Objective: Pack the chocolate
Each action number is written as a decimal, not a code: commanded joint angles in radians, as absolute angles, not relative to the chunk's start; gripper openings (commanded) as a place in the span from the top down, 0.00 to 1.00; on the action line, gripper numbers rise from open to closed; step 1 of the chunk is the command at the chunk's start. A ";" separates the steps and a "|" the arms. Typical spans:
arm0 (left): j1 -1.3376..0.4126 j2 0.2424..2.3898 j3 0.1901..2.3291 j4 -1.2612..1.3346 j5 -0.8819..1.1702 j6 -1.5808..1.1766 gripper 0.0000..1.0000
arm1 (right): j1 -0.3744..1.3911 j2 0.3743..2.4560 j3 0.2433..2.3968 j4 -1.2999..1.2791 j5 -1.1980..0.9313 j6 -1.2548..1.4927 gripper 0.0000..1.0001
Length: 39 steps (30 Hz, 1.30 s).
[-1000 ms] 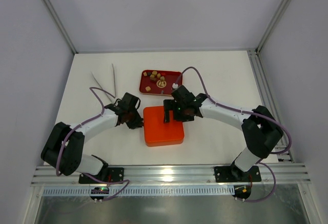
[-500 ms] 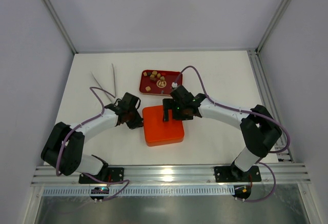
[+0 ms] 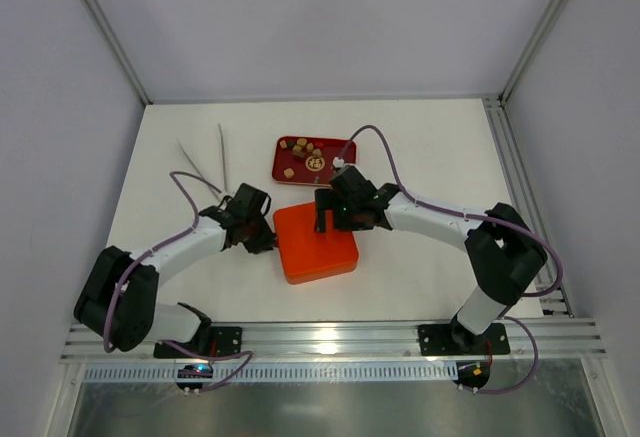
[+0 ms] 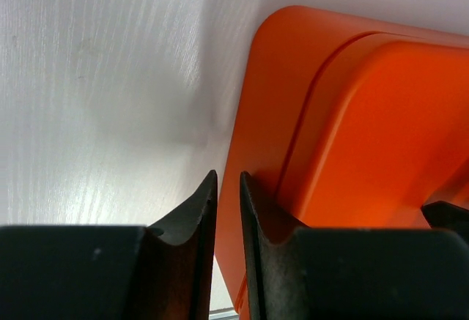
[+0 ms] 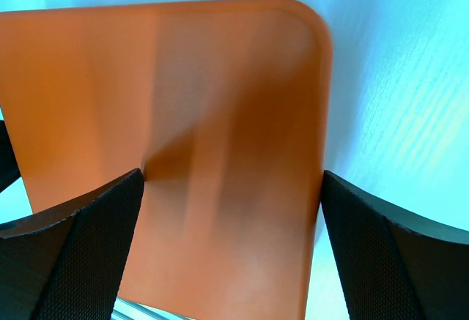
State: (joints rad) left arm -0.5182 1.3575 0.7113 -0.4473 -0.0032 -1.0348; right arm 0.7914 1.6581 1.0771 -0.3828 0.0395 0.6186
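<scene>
The chocolate (image 3: 305, 153), small brown and cream pieces, lies in a red tray (image 3: 283, 171) at the back of the table, away from both grippers. In front of the tray sits an orange box (image 3: 318, 249) with its lid on. My left gripper (image 3: 262, 240) is low at the box's left edge; the left wrist view shows the left gripper (image 4: 228, 175) all but shut, a thin empty slit between the fingers, beside the box (image 4: 366, 129). My right gripper (image 3: 338, 221) hovers over the box's far edge. In its own view the right gripper (image 5: 231, 171) is wide open over the lid (image 5: 220, 115), holding nothing.
Two thin metal tweezers (image 3: 222, 160) lie on the white table left of the tray. An aluminium rail (image 3: 510, 157) runs along the right side. White walls close in the table on three sides.
The orange box has turned a little and slid slightly left. Both grippers have drifted a little left with it.
</scene>
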 commanded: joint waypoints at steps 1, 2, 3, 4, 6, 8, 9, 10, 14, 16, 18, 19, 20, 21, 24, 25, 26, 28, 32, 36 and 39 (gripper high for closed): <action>-0.511 1.305 0.719 -0.357 0.084 -1.042 0.81 | 0.831 1.720 1.051 -0.359 0.031 0.614 0.00; -0.505 1.296 0.716 -0.359 0.089 -1.037 0.80 | 0.831 1.721 1.051 -0.360 0.032 0.615 0.00; -0.500 1.293 0.712 -0.364 0.092 -1.034 0.80 | 0.831 1.720 1.051 -0.360 0.032 0.615 0.00; -0.489 1.289 0.710 -0.362 0.094 -1.031 0.80 | 0.831 1.723 1.051 -0.360 0.032 0.615 0.00; -0.473 1.273 0.701 -0.368 0.103 -1.025 0.81 | 0.830 1.726 1.052 -0.360 0.034 0.614 0.00; -0.463 1.263 0.693 -0.374 0.112 -1.017 0.81 | 0.830 1.727 1.054 -0.362 0.038 0.614 0.00; -0.459 1.258 0.692 -0.376 0.112 -1.016 0.81 | 0.830 1.729 1.055 -0.364 0.038 0.614 0.00; -0.456 1.253 0.689 -0.379 0.117 -1.012 0.81 | 0.830 1.727 1.054 -0.362 0.038 0.614 0.00; -0.434 1.232 0.677 -0.396 0.120 -1.008 0.82 | 0.830 1.730 1.055 -0.361 0.038 0.615 0.00; -0.425 1.210 0.673 -0.411 0.120 -1.005 0.82 | 0.828 1.730 1.057 -0.364 0.040 0.615 0.00; -0.402 1.191 0.670 -0.435 0.118 -0.999 0.82 | 0.828 1.730 1.057 -0.362 0.038 0.617 0.00; -0.394 1.184 0.669 -0.440 0.121 -0.997 0.82 | 0.827 1.730 1.057 -0.364 0.040 0.615 0.00; -0.385 1.178 0.667 -0.449 0.121 -0.996 0.82 | 0.828 1.730 1.057 -0.362 0.040 0.617 0.00; -0.371 1.171 0.670 -0.466 0.121 -0.991 0.82 | 0.828 1.730 1.058 -0.364 0.040 0.615 0.00; -0.353 1.164 0.678 -0.492 0.117 -0.977 0.81 | 0.830 1.730 1.058 -0.362 0.041 0.615 0.00; -0.350 1.163 0.681 -0.512 0.109 -0.976 0.81 | 0.828 1.730 1.058 -0.361 0.040 0.617 0.00; -0.347 1.160 0.681 -0.518 0.101 -0.976 0.80 | 0.828 1.729 1.058 -0.362 0.041 0.617 0.00; -0.339 1.134 0.680 -0.540 0.077 -0.980 0.77 | 0.827 1.727 1.058 -0.362 0.040 0.617 0.00; -0.337 1.063 0.678 -0.567 0.029 -0.996 0.65 | 0.827 1.724 1.055 -0.364 0.043 0.620 0.00; -0.337 1.016 0.681 -0.575 0.029 -0.997 0.57 | 0.824 1.726 1.052 -0.360 0.041 0.617 0.00; -0.337 1.008 0.661 -0.534 0.092 -0.985 0.56 | 0.824 1.726 1.054 -0.359 0.040 0.618 0.00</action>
State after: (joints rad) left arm -0.3435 1.0199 0.6659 -0.5575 0.0589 -0.9913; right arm 0.8162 1.6913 1.0771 -0.2932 0.0231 0.6323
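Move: The closed chocolate box has its middle about 9 cm right of the left hand and level with it fore and aft, only slightly below. From the wide-open right hand, astride the box's right edge, that middle lies some 4 cm left, 3 cm back and 4 cm down. The red tray stands roughly 18 cm ahead of the box's middle; a white stick lies about 12 cm left and 18 cm ahead of the left hand. Left fingers leave the box, rising 6 cm and going left, opening partway; right hand pushes it 2 cm left. ##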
